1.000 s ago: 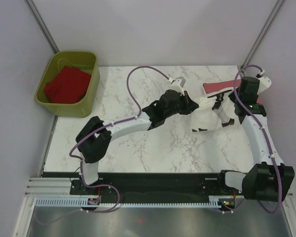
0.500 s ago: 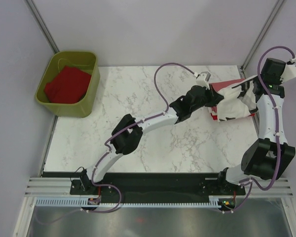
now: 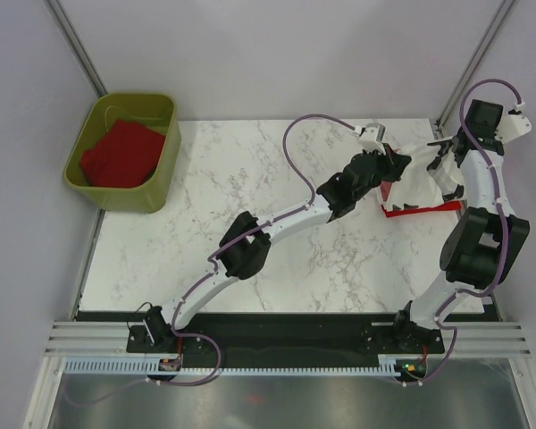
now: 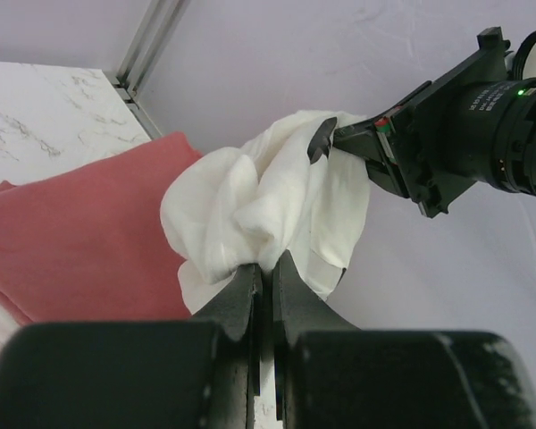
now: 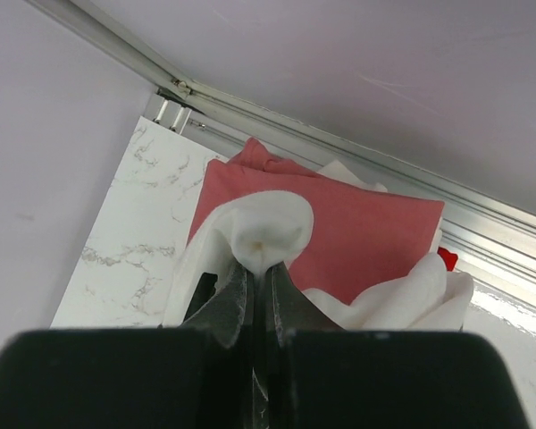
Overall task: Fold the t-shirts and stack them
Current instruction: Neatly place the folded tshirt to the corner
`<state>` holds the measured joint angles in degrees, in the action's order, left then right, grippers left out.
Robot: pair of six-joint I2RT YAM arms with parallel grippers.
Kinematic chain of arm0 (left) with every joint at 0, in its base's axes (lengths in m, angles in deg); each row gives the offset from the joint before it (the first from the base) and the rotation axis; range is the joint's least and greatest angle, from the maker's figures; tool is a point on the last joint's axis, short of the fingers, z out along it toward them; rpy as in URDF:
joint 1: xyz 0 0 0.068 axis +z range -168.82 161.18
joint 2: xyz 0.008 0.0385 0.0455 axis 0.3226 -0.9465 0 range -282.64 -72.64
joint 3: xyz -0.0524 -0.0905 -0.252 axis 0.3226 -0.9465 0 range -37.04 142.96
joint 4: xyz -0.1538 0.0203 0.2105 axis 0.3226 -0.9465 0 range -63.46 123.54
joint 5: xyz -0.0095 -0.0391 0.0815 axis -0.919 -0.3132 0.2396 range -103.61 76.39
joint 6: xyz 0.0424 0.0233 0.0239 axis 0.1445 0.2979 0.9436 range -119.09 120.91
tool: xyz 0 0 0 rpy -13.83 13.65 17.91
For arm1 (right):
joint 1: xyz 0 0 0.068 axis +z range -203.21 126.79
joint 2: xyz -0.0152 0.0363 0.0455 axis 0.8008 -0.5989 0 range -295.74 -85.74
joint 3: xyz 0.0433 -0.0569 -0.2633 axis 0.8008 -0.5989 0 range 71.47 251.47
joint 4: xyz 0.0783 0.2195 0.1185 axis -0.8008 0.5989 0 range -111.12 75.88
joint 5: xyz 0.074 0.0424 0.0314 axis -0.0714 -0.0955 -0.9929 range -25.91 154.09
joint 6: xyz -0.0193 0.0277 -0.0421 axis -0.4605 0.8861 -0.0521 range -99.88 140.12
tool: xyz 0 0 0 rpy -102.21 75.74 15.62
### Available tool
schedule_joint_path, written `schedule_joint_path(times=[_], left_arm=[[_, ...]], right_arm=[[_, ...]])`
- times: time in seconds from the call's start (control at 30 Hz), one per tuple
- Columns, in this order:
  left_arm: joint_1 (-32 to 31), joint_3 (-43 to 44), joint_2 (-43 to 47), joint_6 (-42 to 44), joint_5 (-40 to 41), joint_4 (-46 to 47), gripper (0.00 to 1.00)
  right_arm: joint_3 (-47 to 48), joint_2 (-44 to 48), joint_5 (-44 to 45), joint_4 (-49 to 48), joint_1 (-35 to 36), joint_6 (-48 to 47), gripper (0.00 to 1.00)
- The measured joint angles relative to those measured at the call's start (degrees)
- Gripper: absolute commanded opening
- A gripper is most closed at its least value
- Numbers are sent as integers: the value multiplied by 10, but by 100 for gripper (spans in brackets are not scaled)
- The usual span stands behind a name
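Observation:
The white t-shirt [image 3: 422, 183] hangs bunched between both grippers at the table's far right corner. My left gripper [image 3: 400, 164] is shut on one fold of it [image 4: 268, 206], and my right gripper [image 3: 439, 161] is shut on another fold [image 5: 266, 234]. Below it lies a flat folded salmon pink t-shirt [image 4: 80, 241] [image 5: 366, 228]. A bright red t-shirt edge [image 3: 413, 212] shows under that. In the left wrist view the right gripper's fingertip [image 4: 323, 139] pinches the white cloth's top. Another red t-shirt [image 3: 121, 154] lies in the tub.
The olive-green plastic tub [image 3: 165, 170] stands off the table's far left corner. Aluminium frame posts [image 3: 464, 71] and the purple walls close in right behind the stack. The left arm [image 3: 277, 223] stretches diagonally across the marble table [image 3: 250, 259].
Both arms have carried the white t-shirt rightward and farther back, further over the pink and red shirts in the corner. Both grippers stayed shut on it.

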<state>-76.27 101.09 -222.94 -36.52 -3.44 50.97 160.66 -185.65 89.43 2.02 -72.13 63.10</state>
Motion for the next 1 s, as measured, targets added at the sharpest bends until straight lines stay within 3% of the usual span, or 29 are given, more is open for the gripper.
schedule_joint_path(times=[0.27,0.53,0.77,0.8,0.83,0.87,0.93,0.97,1.0], left_arm=[[19,50,-73,5,19,48,2],[27,59,-82,19,30,100,2],[22,87,-124,19,63,144,4],[22,87,-129,19,67,146,11],[23,88,-135,19,71,151,23],[23,89,-141,19,76,158,56],[25,89,-151,18,88,173,82],[26,89,-154,17,94,177,97],[28,89,-154,19,97,183,99]], right_arm=[[0,-14,5,-35,0,7,0],[-8,-22,-5,-90,4,18,0],[-5,-76,-14,-146,11,36,1],[0,-88,-15,-149,13,36,5],[6,-99,-16,-152,16,37,33],[13,-110,-17,-156,18,39,48],[27,-129,-16,-166,21,39,66],[33,-137,-15,-173,21,38,67],[39,-143,-14,-178,19,35,68]])
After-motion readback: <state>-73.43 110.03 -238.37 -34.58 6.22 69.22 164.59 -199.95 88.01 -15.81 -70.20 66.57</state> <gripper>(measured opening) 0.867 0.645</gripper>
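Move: Both hands hold the folded white t-shirt by its upper edge, slung between them. The stack it is going to, red shirt on top, has its middle about 5 cm ahead of the left hand, 12 cm to its right and 17 cm below. From the right hand it is some 8 cm left, 2 cm back and 16 cm down. The table's far right corner is roughly 20 cm beyond the stack's middle and 13 cm right of it. Both grippers keep their pinch on the white t-shirt almost to the end, then open and let go of it over the stack. Before that they carry it forward: the right about 9 cm, dipping only late by 4 cm as its fingertips tilt up; the left about 7 cm, sinking, lifting, then sinking again to 4 cm lower, its wrist turning slightly counter-clockwise. ##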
